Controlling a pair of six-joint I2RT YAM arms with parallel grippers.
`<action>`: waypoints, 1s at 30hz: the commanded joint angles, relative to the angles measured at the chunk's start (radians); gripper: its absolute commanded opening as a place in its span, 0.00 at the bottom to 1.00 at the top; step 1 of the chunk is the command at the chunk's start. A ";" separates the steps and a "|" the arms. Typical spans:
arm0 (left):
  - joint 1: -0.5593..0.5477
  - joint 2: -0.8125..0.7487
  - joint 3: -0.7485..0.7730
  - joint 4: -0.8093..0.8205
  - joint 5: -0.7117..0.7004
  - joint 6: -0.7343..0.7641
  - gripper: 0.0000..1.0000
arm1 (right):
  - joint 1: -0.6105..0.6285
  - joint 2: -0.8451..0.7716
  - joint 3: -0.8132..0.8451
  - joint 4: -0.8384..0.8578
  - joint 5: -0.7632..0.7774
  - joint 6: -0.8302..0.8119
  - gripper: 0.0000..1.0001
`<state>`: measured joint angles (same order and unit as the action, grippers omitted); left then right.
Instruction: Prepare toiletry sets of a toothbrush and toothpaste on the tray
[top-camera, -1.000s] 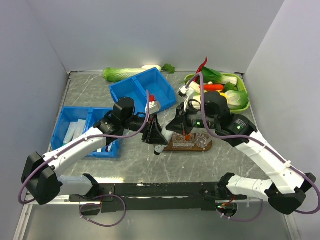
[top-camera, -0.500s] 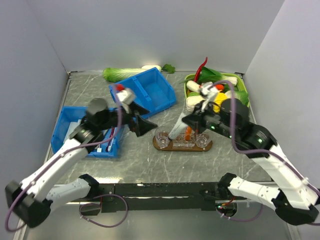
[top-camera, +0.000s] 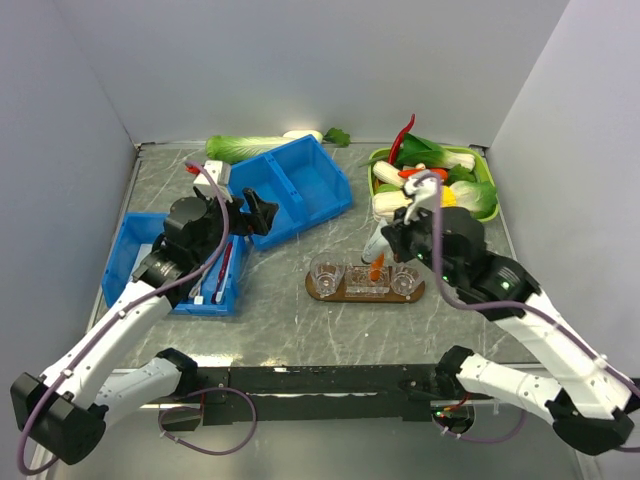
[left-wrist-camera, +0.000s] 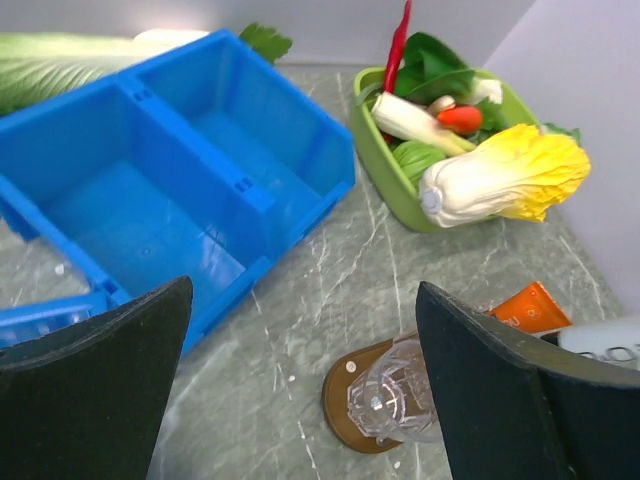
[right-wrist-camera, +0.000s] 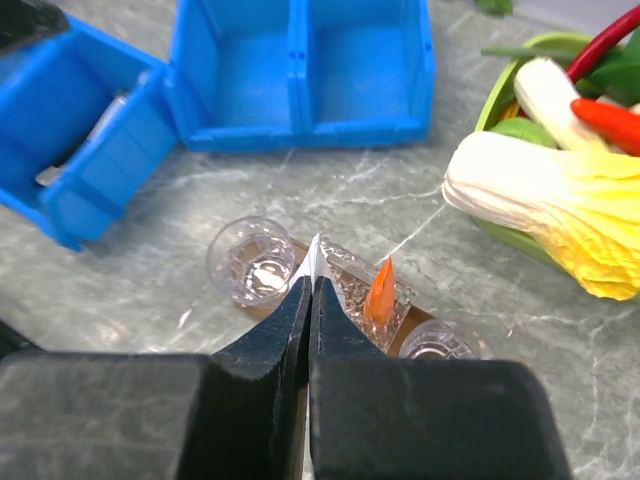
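The dark wooden tray (top-camera: 340, 292) lies mid-table with two clear cups on it, left (top-camera: 324, 272) and right (top-camera: 404, 281), and a clear holder in the middle. An orange-ended tube (top-camera: 377, 268) stands in the middle holder (right-wrist-camera: 392, 300). My right gripper (top-camera: 383, 236) hangs high above the tray, shut on a white toothpaste tube (right-wrist-camera: 317, 252) whose flat end pokes out past the tips (right-wrist-camera: 310, 280). My left gripper (top-camera: 256, 210) is open and empty, up over the blue bins; its view shows the left cup (left-wrist-camera: 388, 402) below. A red toothbrush (top-camera: 225, 268) lies in the left bin.
An empty two-part blue bin (top-camera: 286, 184) sits behind the tray, and a second blue bin (top-camera: 135, 250) at the left holds brushes and tubes. A green vegetable tray (top-camera: 484, 195) stands at the back right, with a cabbage (top-camera: 243, 148) at the back wall.
My left gripper has opened wide and pulled back from the tray's left end towards the blue bins, leaving the left cup there. The right gripper moved a little to the right, still shut on the white tube.
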<state>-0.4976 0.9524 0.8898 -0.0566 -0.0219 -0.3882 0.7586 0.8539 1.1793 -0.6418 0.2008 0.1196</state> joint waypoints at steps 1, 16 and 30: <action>0.001 0.009 0.005 0.001 -0.067 -0.038 0.97 | -0.001 0.045 -0.010 0.129 0.037 -0.017 0.00; 0.001 0.054 0.023 -0.017 -0.035 -0.049 0.97 | 0.008 0.134 -0.063 0.212 0.074 -0.014 0.00; 0.001 0.054 0.020 -0.020 -0.041 -0.054 0.97 | 0.011 0.157 -0.113 0.245 0.115 -0.011 0.00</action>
<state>-0.4980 1.0073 0.8898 -0.0914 -0.0589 -0.4320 0.7635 1.0176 1.0710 -0.4763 0.2771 0.1101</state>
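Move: The right hand already pinches the white toothpaste tube by its upper end. The clear rectangular holder in the middle of the wooden tray lies almost straight below, about 28 cm down and only 1 cm ahead and to the left. The orange tube standing in that holder is some 2 cm ahead and 1 cm right of the hand. One glass stands 10 cm to the left and 2 ahead, the other 9 cm to the right and 1 ahead. From the left hand, the holder is about 24 cm right, 7 back and 26 down. With its fingers kept shut on the white tube, the right hand sinks about 6 cm while going some 4 cm forward and a little left, bringing the hanging tube down towards the clear holder beside the orange tube; it starts briskly, then eases, and its left side dips about 5 degrees. The empty left hand stays off to the left with its fingers wide open, settling about 3 cm lower and tipping down some 5 degrees. ##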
